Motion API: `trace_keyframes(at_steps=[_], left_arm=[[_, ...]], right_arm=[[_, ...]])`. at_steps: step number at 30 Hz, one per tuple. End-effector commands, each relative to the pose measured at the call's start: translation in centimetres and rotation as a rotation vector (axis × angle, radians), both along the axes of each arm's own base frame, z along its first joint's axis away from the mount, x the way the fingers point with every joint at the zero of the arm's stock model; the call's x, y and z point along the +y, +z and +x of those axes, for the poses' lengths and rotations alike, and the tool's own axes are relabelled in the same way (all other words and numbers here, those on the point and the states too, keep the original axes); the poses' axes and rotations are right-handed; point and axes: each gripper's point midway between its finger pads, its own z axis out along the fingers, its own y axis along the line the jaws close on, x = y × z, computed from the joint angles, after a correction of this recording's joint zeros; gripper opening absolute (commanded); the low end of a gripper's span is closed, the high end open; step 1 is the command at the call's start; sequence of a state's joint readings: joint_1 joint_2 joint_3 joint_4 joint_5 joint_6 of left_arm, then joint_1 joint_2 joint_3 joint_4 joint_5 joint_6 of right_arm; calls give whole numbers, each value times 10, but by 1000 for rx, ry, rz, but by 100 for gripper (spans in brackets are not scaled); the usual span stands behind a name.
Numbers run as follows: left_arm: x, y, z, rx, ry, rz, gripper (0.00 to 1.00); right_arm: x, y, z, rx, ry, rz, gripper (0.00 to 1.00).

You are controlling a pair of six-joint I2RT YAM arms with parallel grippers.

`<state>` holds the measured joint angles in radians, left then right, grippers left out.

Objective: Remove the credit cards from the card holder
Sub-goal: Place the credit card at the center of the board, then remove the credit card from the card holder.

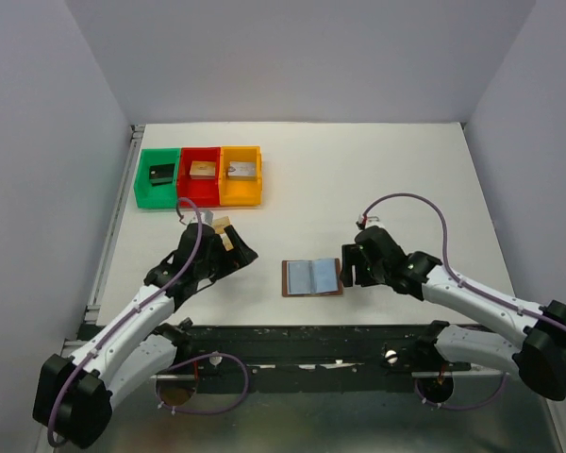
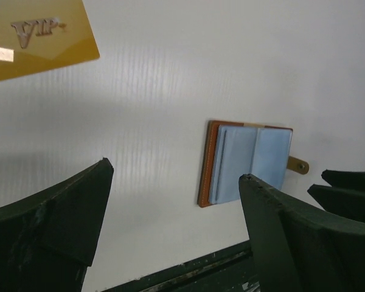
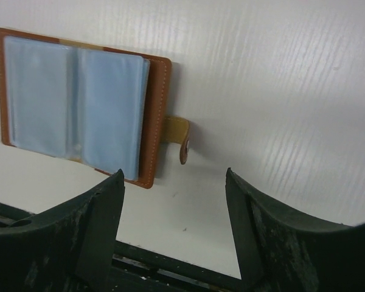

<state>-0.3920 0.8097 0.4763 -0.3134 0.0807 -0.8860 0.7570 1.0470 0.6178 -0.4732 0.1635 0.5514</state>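
The card holder (image 1: pixel 311 277) lies open and flat near the table's front edge, brown leather with pale blue pockets (image 2: pixel 246 161) and a snap tab (image 3: pixel 179 137) on its right side. A tan-gold credit card (image 2: pixel 36 36) marked VIP lies on the table apart from my left gripper (image 2: pixel 175 170), which is open and empty. In the top view that card (image 1: pixel 224 226) sits at the left gripper's (image 1: pixel 234 243) far side, left of the holder. My right gripper (image 3: pixel 175 173) is open and empty just right of the holder (image 3: pixel 79 103), by the snap tab.
Green (image 1: pixel 158 176), red (image 1: pixel 200 175) and orange (image 1: pixel 241 175) bins stand in a row at the back left, each holding a flat card. The black front rail (image 1: pixel 311 335) runs just below the holder. Walls close in the table's left and right sides.
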Motion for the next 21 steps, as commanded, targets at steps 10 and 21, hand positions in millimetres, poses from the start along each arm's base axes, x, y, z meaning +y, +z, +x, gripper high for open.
trace_keyframes(at_steps=[10,21], left_arm=[[-43,8,-8,-50,-108,-78,99],[-60,3,-11,-64,-189,-117,96]], right_arm=[[-14,-33,16,94,-81,-157,59],[-7,-44,24,144,-53,-172,26]])
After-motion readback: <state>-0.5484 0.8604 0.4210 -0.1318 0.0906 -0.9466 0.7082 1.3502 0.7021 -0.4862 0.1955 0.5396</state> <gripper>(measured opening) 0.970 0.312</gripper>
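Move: The brown strap at the right end of the open card holder is just below the right gripper, about 5 cm down and 2 cm forward, neither left nor right; the holder's middle is some 12 cm left of that hand and 1 cm forward. From the left gripper the holder's middle lies roughly 23 cm right, 4 cm back and 6 cm below. The nearer gold card, already laid down, is about 8 cm forward and 5 cm left of the left gripper. Lower the right gripper about 5 cm onto the holder's strap, tipping its fingers steeper on the way down, then ease slightly forward and close them well over halfway so the tips straddle the strap's free end. Meanwhile carry the open left gripper about 5 cm right towards the holder, away from the gold cards, dipping briefly and coming back up to the same height. ##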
